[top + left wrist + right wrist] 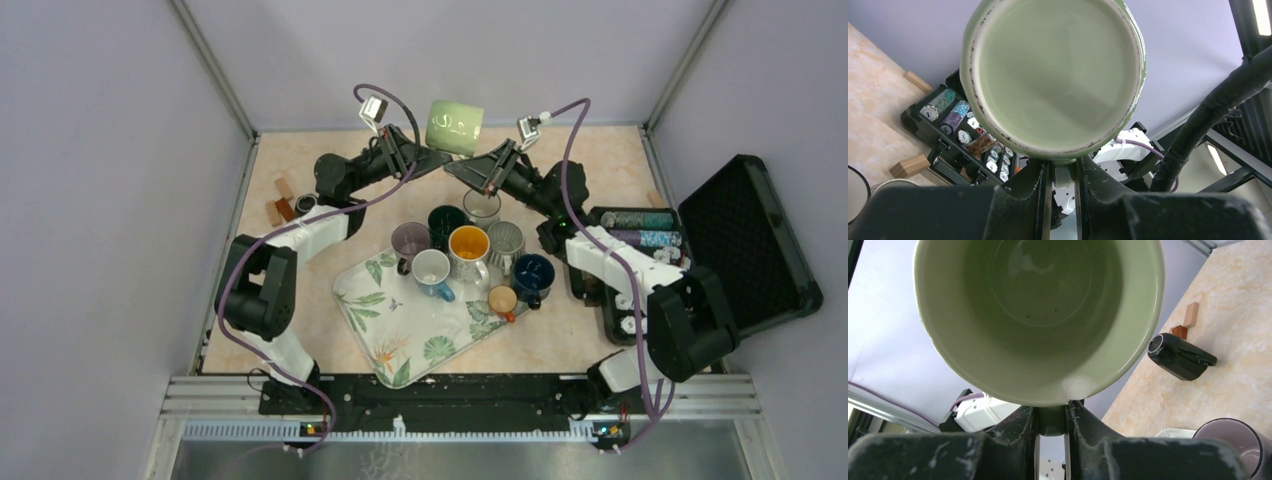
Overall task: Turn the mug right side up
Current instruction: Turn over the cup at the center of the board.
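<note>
A pale green mug hangs on its side in the air above the back of the table, between both arms. The left wrist view looks at its flat base, and my left gripper is shut on the green handle just below the base. The right wrist view looks into its open mouth, where my right gripper is shut on the handle under the rim. Seen from above, the left gripper and right gripper meet under the mug from either side.
A leaf-patterned tray below carries several upright mugs. A black open case with poker chips lies at the right. A small black object and wooden blocks sit at the left.
</note>
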Tool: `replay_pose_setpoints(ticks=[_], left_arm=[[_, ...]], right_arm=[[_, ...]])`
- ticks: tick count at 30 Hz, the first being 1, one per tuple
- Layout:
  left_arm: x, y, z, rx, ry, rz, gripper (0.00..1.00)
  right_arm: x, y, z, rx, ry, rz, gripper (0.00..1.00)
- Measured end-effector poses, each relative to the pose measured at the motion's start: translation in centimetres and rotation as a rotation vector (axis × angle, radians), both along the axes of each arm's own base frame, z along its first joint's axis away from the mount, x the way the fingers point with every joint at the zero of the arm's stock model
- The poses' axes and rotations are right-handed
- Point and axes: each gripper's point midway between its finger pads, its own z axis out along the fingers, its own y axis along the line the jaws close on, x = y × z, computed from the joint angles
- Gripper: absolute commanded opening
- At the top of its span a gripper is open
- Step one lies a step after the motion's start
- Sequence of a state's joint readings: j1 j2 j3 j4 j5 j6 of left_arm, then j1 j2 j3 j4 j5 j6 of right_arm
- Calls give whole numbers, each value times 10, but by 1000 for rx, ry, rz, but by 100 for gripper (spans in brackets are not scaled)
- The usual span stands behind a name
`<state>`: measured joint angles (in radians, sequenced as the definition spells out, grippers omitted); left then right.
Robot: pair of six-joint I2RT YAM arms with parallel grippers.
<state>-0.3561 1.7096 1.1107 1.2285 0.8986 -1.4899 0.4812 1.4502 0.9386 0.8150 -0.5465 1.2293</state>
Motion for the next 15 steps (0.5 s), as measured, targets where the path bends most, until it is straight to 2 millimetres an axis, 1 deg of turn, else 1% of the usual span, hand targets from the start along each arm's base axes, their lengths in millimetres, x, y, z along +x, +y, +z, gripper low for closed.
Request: replay_pose_setpoints(ticks=[1,2,4,7,9,11,15], left_arm=[[0,0,-1,1,1,0,0],[0,0,-1,2,3,-1,3],[1,-1,-2,7,6,-2,19],[1,-1,-4,16,9,-2,39],[3,-2,-5,24,-2,5,49],[4,-3,-7,34,-18,13,63],[10,-5,-13,68,-26,41,76]], right_arm=[[0,0,-1,-3,1,-2,0],[0,0,-1,-6,2,-3,0],[1,-1,-2,-14,1,-8,0],[1,-2,-3,-33,-2,-23,0],[1,-4,-5,-50,-6,-39,0],[3,-5,-8,-69,0,-56,0],[7,-8,-17,-111,22,-90,0]])
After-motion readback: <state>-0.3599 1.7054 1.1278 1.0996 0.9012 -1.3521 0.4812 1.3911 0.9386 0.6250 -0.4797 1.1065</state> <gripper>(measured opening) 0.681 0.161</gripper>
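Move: Both hands still pinch the green mug's handle, the mug lying on its side with its middle about 4 cm ahead of and 4 cm above each hand, some 1 cm to the left hand's right and level sideways with the right hand. Roughly 31 cm below the right hand stand the dark green mug, 6 cm ahead; the white mug, 10 cm ahead and 8 cm right; and the yellow-lined mug, 1 cm ahead and 4 cm right. The left fingers let go of the green mug's handle, spreading wide while that hand eases down and forward under 2 cm. The right fingers keep their pinch on the handle, carrying the mug down about 2 cm and slightly to the right; the right hand tips down and turns clockwise, under 10 degrees in all. ##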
